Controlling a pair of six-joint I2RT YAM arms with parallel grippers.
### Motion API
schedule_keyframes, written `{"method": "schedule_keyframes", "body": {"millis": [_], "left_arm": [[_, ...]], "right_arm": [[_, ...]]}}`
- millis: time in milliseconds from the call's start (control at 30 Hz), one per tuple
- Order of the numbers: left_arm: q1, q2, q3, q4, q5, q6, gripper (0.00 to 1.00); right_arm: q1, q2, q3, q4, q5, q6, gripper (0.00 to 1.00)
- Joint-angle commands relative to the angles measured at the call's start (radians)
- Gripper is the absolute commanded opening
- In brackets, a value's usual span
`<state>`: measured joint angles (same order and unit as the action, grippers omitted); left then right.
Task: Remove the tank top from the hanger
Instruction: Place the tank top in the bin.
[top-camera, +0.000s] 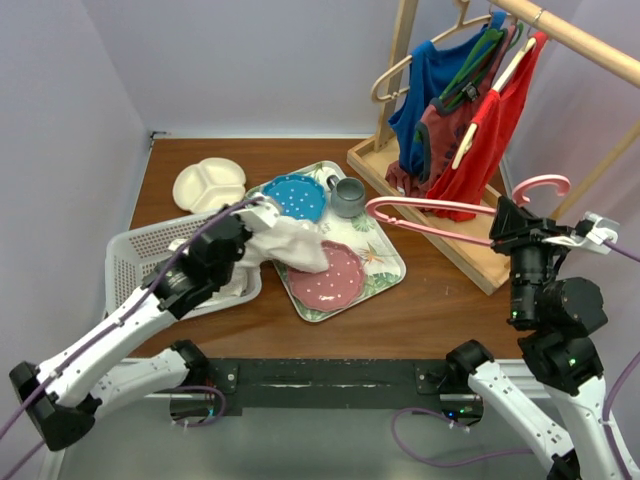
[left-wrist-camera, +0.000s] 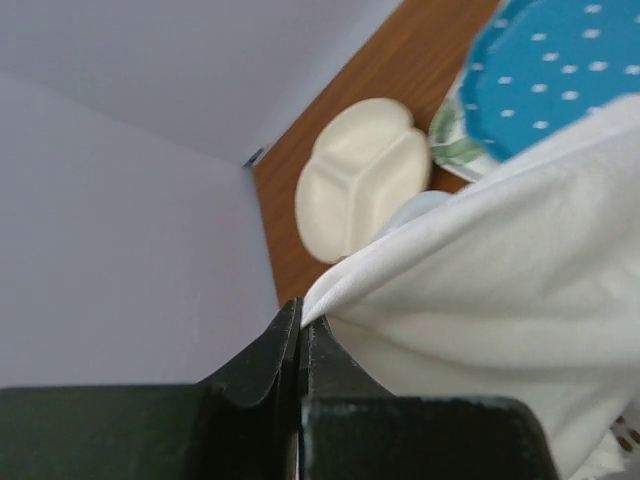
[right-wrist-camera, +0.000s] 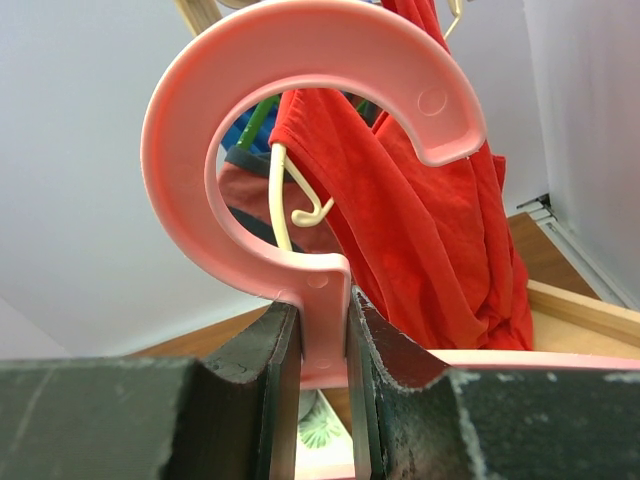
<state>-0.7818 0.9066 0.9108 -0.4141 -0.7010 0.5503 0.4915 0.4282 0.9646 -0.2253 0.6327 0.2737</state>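
The white tank top (top-camera: 297, 246) hangs in the air from my left gripper, apart from the hanger. My left gripper (top-camera: 243, 228) is at its left end, shut, with a fold of the tank top (left-wrist-camera: 500, 300) pinched at the tips of my left gripper (left-wrist-camera: 300, 330). The pink hanger (top-camera: 430, 210) hangs bare in the air above the table's right side. My right gripper (top-camera: 512, 226) is shut on its neck just under the hook. In the right wrist view the hanger's hook (right-wrist-camera: 300, 60) curls above my right gripper (right-wrist-camera: 325, 330).
A wooden rack (top-camera: 470, 250) at the back right carries several hung garments, a red one (top-camera: 490, 130) nearest. On the tray are a blue dotted plate (top-camera: 295, 197), a pink plate (top-camera: 335, 278) and a grey mug (top-camera: 347, 197). A cream divided dish (top-camera: 208, 185) and a white basket (top-camera: 140, 250) stand left.
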Motion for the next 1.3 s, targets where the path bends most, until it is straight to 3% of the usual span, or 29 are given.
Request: {"method": "schedule_keyframes", "body": {"millis": [0, 100, 467, 600, 667, 867, 1067, 1267], "left_arm": [[0.163, -0.132, -0.001, 0.145, -0.121, 0.049, 0.00], [0.238, -0.163, 0.000, 0.196, -0.227, 0.098, 0.00], [0.363, -0.181, -0.004, 0.232, -0.276, 0.145, 0.00], [0.418, -0.166, -0.110, 0.345, -0.331, 0.149, 0.00], [0.444, -0.166, -0.165, 0.369, -0.331, 0.091, 0.00], [0.516, -0.149, -0.265, 0.341, -0.259, -0.312, 0.00], [0.558, -0.131, -0.363, 0.339, -0.255, -0.527, 0.00], [0.627, -0.101, -0.362, 0.252, -0.085, -0.709, 0.00]], "right_arm": [[-0.002, 0.015, 0.013, 0.035, -0.019, 0.019, 0.00], [0.001, 0.018, 0.017, 0.027, -0.021, 0.019, 0.00], [-0.001, 0.011, 0.033, 0.000, -0.030, 0.025, 0.00], [-0.001, 0.000, 0.026, 0.009, -0.033, 0.032, 0.00], [-0.001, 0.006, 0.025, 0.004, -0.045, 0.039, 0.00], [-0.001, 0.009, 0.019, -0.006, -0.050, 0.033, 0.00], [-0.001, -0.005, 0.005, 0.006, -0.027, 0.004, 0.00], [0.001, -0.005, -0.020, 0.026, -0.024, 0.001, 0.00]]}}
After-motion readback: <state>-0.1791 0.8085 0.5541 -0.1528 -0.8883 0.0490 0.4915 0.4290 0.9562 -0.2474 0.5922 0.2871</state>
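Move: The tank top already hangs from the left fingers, its loose end reaching right over the pink plate. From that hand the bin's middle is some 15 cm to the left, level ahead, about 22 cm below. The divided plate lies 21 cm ahead and 8 cm left, the blue plate 17 cm ahead and 12 cm right, the pink plate 2 cm back and 20 cm right, all roughly 26 cm below. The right hand has the bin 66 cm to its left, 7 cm ahead, 40 cm below. The tank top, still pinched in the shut left fingers, is drawn off the tray side to the left: the hand sweeps about 19 cm left, first rising some 7 cm, then sinking about 15 cm over the left part of the bin. Meanwhile the wrist swings roughly 50 degrees counter-clockwise and, on the way down, rolls its left side lower. ##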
